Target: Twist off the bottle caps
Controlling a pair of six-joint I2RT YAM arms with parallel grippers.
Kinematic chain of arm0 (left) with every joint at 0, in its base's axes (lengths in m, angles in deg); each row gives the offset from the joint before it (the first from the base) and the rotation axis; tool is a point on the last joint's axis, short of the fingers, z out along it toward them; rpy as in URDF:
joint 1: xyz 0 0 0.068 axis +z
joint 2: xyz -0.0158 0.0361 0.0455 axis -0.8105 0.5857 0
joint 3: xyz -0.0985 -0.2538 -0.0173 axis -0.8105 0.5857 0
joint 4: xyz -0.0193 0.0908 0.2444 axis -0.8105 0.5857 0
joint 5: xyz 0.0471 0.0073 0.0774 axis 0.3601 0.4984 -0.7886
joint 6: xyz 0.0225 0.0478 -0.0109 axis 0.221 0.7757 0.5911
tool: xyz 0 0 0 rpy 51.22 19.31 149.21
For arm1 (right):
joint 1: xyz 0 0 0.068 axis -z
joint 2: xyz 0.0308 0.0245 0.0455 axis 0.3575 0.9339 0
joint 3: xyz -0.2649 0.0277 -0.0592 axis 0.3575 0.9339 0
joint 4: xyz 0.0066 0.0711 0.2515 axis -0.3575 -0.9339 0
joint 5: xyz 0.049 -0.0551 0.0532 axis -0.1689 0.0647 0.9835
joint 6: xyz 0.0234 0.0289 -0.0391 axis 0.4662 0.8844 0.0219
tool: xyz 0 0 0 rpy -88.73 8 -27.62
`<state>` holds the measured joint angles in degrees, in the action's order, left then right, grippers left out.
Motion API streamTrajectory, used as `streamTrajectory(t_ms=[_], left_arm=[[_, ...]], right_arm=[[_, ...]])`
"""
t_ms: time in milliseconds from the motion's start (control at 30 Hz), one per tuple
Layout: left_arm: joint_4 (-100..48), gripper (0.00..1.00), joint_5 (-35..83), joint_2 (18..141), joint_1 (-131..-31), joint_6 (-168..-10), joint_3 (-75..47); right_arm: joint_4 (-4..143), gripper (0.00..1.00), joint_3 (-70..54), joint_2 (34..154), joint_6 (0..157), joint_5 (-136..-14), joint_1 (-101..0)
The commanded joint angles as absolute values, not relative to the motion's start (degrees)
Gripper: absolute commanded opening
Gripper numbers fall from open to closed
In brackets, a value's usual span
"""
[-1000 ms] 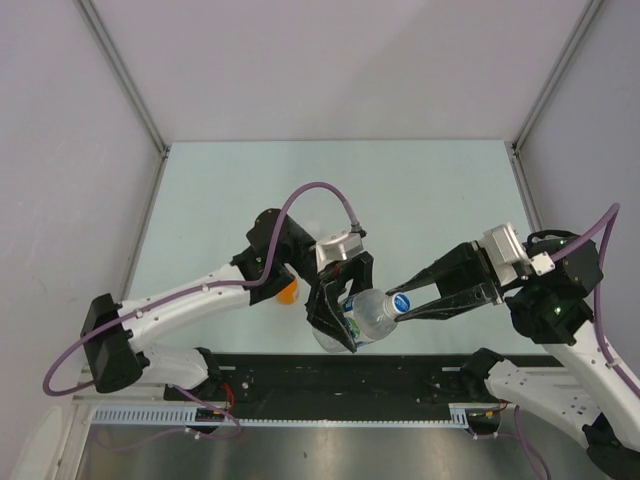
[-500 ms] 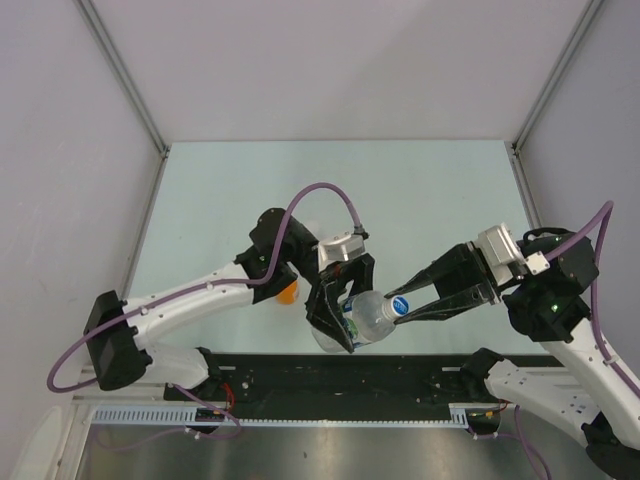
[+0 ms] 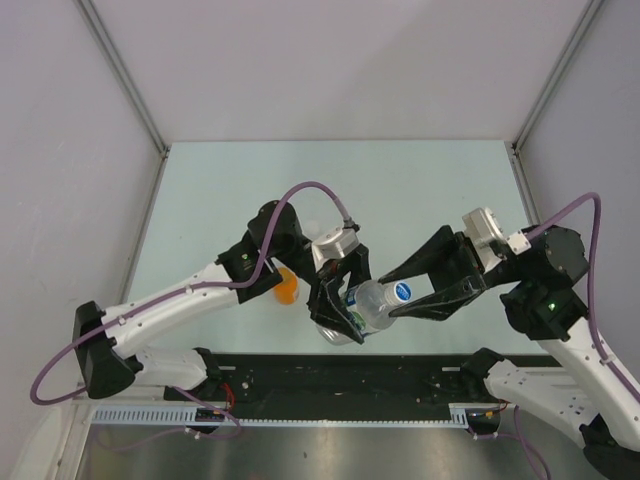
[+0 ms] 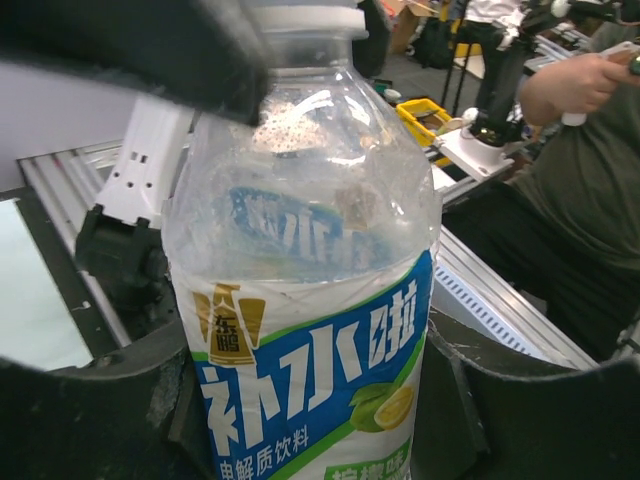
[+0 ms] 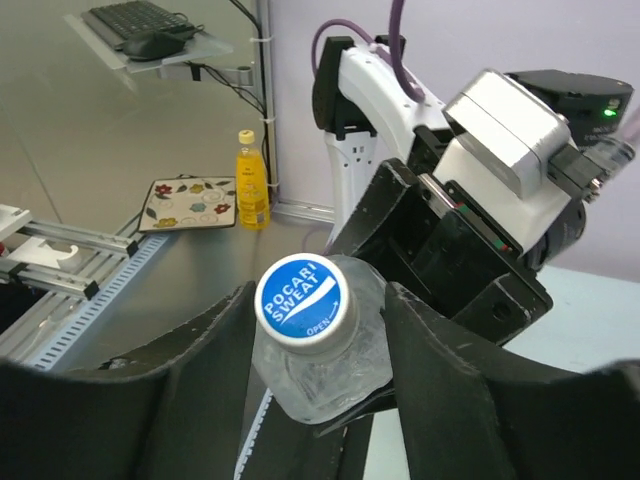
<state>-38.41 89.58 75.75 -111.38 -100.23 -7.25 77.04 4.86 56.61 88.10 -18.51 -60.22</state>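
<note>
My left gripper is shut on the body of a clear bottle with a blue-white label, held off the table with its neck pointing right. In the left wrist view the label fills the space between the dark fingers. The blue-topped cap sits on the neck. My right gripper straddles it, open, with a gap between cap and right finger. From above, the cap lies between the right fingertips. The orange bottle stands behind the left arm, half hidden.
A black mat strip and a metal rail run along the near edge below the bottle. Grey walls close in the pale green table on three sides.
My right gripper's jaws have spread apart from the cap they were pinching. Both grippers and the bottle have shifted slightly, and the right arm has swung to a steeper angle.
</note>
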Motion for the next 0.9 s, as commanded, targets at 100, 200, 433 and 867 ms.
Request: streamTrajectory(t_ms=[100, 200, 433, 867], left_arm=[[-35.87, 0.00, 84.36, 73.37, -111.28, -95.04, -10.11], [-34.21, 0.00, 82.16, 73.02, -111.19, -93.64, -10.37], [-32.09, 0.00, 71.10, 70.65, -110.57, -90.57, -9.76], [-37.01, 0.00, 45.52, 63.27, -110.57, -87.58, -3.25]], right_arm=[[73.62, 0.71, 5.17, 56.90, 89.41, -20.99, -59.71], [73.44, 0.79, 5.17, 56.46, 89.41, -22.13, -59.27], [66.86, 0.93, 3.59, 55.31, 87.04, -28.00, -57.95], [59.82, 0.93, 3.15, 54.00, 84.13, -46.38, -57.69]])
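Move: The right hand's parting fingers still straddle the cap, which lies level with the hand point fore-and-aft and sideways, about 1 cm above. The left hand grips the tilted bottle's body, with the cap some 3 cm ahead, 7 cm right and 5 cm above. From the right hand, on the table about 30 cm below, the orange bottle is roughly 13 cm ahead and 20 cm left, the clear bottle 18 cm ahead and 13 cm left. Right hand opens wide; both hands go forward some 7 cm, the left raising and turning the bottle counter-clockwise. ##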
